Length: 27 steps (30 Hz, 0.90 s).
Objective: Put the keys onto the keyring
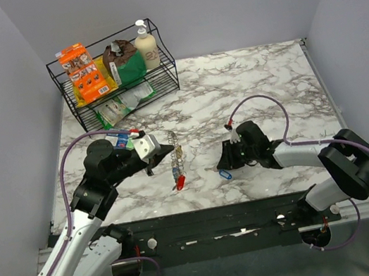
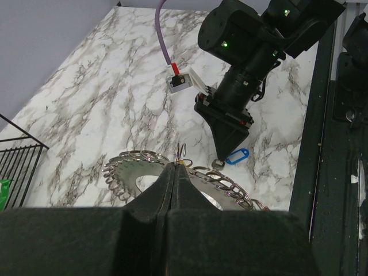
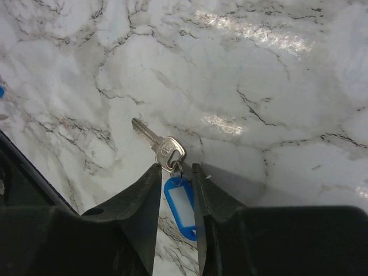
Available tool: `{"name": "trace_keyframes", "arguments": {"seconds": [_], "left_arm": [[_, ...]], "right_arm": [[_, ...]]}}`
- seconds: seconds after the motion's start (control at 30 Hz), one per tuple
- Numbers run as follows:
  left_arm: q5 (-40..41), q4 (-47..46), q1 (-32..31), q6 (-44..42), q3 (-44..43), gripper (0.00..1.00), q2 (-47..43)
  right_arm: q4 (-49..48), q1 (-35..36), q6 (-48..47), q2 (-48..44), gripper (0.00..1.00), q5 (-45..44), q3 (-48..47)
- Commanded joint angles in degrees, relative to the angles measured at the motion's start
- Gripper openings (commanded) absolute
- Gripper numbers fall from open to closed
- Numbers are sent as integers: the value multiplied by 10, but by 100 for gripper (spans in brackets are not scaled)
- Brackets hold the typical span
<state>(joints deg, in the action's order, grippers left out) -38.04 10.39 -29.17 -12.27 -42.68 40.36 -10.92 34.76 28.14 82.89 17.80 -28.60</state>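
Note:
My left gripper (image 1: pixel 164 150) (image 2: pixel 174 167) is shut on the keyring (image 1: pixel 177 155) (image 2: pixel 138 167), a silver metal loop edged with many small rings, and holds it above the marble. A red key (image 1: pixel 179 182) hangs from its low end. To the right, my right gripper (image 1: pixel 227 166) (image 3: pixel 176 167) points down at the table. Its jaws stand narrowly open astride a key with a blue plastic tag (image 3: pixel 181 207) (image 1: pixel 225 173) (image 2: pixel 237 156) and a silver blade (image 3: pixel 150 135). That key lies flat on the marble. The right finger (image 3: pixel 213 195) is at the tag's edge and a sliver of gap shows on the left.
A black wire rack (image 1: pixel 117 78) stands at the back left with an orange box (image 1: pixel 83 71), a green bag (image 1: pixel 124 61) and a bottle (image 1: pixel 146 45). The dark mounting rail (image 1: pixel 220 221) runs along the near edge. Grey walls close in both sides.

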Motion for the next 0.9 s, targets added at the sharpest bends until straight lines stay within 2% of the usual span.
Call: {"name": "trace_keyframes", "arguments": {"seconds": [0.0,0.53,0.73,0.87], "left_arm": [[3,-23,6,-6,0,0,-4],[1,-25,8,-6,1,0,-5],[0,-27,8,-6,3,0,-5],[1,-27,8,-7,3,0,-5]], "right_arm": [[-16,-3,6,11,35,28,18],[-7,-4,-1,-5,23,28,27],[-16,-3,-4,2,6,29,23],[-16,-4,-12,-17,1,24,23]]}}
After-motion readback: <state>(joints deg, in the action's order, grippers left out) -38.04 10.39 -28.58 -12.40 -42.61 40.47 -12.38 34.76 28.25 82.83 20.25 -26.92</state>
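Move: The key with its small ring and blue tag lies just under the right fingertips: the key's middle about 3 cm left, level fore and aft and 1 cm below, its tag some 2 cm back and 1 cm below. The big keyring, held by the left hand, hangs about 12 cm left of the right hand, 3 cm back and 20 cm above. From the left hand the key lies roughly 10 cm right, 3 cm ahead and 26 cm below. The right hand eases back about 1 cm and closes almost shut, pinching the small ring between key and tag. ##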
